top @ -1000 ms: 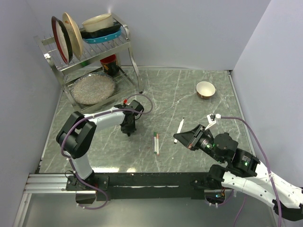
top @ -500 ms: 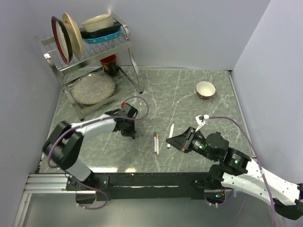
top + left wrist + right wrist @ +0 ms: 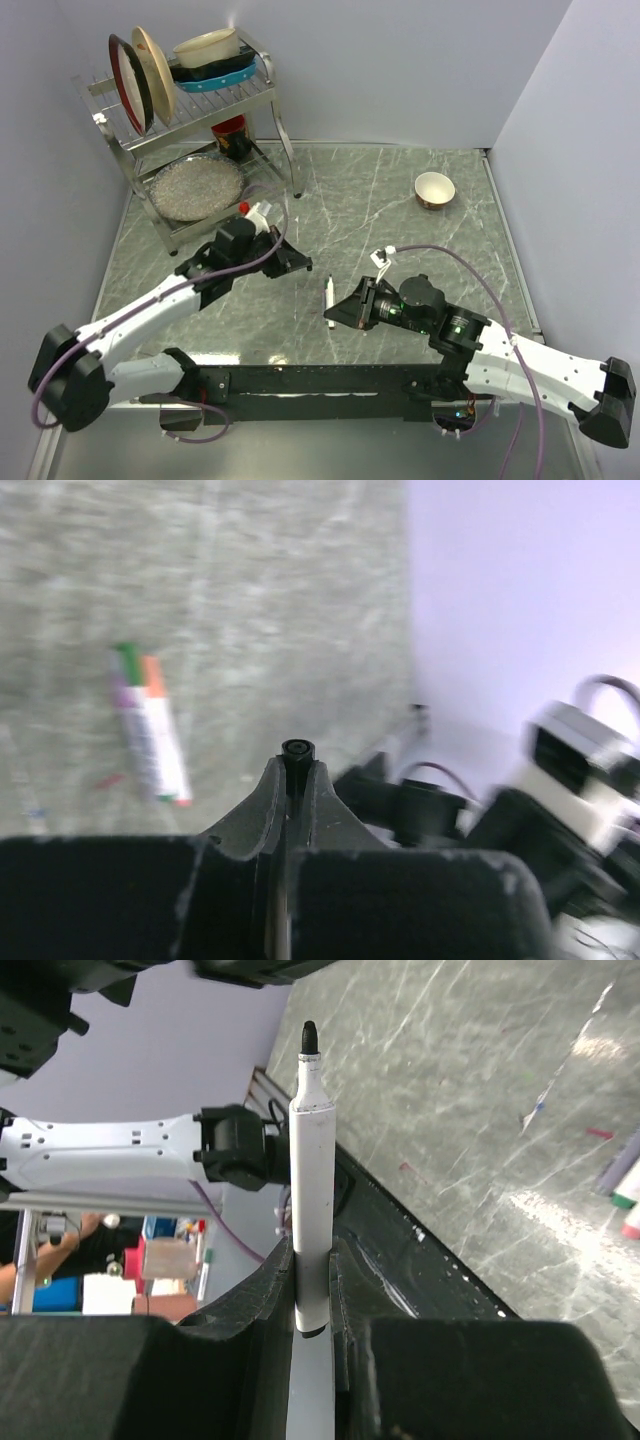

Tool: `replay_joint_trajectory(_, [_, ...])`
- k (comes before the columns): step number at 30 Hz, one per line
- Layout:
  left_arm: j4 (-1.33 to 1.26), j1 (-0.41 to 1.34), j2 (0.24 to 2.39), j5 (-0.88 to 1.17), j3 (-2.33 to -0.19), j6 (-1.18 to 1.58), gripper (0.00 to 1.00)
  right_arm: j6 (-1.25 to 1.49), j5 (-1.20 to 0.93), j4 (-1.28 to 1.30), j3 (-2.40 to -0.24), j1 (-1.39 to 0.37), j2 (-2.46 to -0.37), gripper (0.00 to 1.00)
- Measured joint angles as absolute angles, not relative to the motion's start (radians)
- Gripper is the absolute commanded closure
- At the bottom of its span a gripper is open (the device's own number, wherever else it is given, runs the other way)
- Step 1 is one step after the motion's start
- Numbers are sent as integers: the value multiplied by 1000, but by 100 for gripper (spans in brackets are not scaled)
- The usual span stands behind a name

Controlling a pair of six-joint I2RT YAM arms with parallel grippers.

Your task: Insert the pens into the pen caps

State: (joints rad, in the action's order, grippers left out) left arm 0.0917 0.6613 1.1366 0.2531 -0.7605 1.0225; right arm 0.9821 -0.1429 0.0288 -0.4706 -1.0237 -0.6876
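My left gripper [image 3: 297,768] is shut on a short black pen cap [image 3: 297,749], whose open end sticks out past the fingertips. From above, this gripper [image 3: 297,262] hovers left of the table's middle. My right gripper [image 3: 312,1252] is shut on a white-barrelled pen [image 3: 310,1190] with a bare black tip [image 3: 309,1035], held about level between the fingers. From above, the right gripper [image 3: 345,312] is just right of the left one, the tips a short way apart. Two capped pens [image 3: 150,735] with green and orange ends lie side by side on the table.
A metal dish rack [image 3: 262,82] with plates and bowls stands at the back left, with a glass dish [image 3: 196,187] under it. A small bowl [image 3: 434,188] sits at the back right. Walls close in the table on the left, back and right.
The left gripper has shut on the black cap and swung right toward the middle. The right gripper has carried its pen leftward to meet it.
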Motion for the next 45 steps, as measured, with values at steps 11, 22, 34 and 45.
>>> replay_joint_trajectory(11, [-71,721,972,275,-707,1168,99,982,-178,-74,-471,-1045,-765,100])
replay_joint_trajectory(22, [-63,765,985,271,-725,1163,99,982,-177,-81,-471,-1052,-773,100])
replay_joint_trajectory(34, [-33,780,991,255,-735,1137,99,982,-164,-81,-471,-1054,-755,100])
replay_joint_trajectory(45, [-33,799,991,257,-735,1137,99,982,-140,-80,-471,-1054,-747,100])
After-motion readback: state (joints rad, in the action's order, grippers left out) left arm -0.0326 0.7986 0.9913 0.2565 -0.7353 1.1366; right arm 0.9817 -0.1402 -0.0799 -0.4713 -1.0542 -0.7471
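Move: The white pen, nib pointing forward and somewhat up in the right hand, has its middle about 11 cm back, 4 cm right and 2 cm above the left hand, which already holds the black cap; its bare nib is nearer, some 6 cm back, 4 cm right and 5 cm up of the left hand. From the right hand the cap is roughly 13 cm ahead, 5 cm left and 1 cm lower. The capped pens lie on the table about 1 cm ahead, 5 cm right and 18 cm below the left hand. The black cap, still pinched in the left fingertips, is brought to the pen's nib: first quickly up about 7 cm and back, the wrist rolling some 15 degrees, then slowly on back and a little right to line up. The right hand keeps its grip on the pen, eases it about 1.5 cm left towards the cap, then steadies and lifts slightly as cap and nib meet. ##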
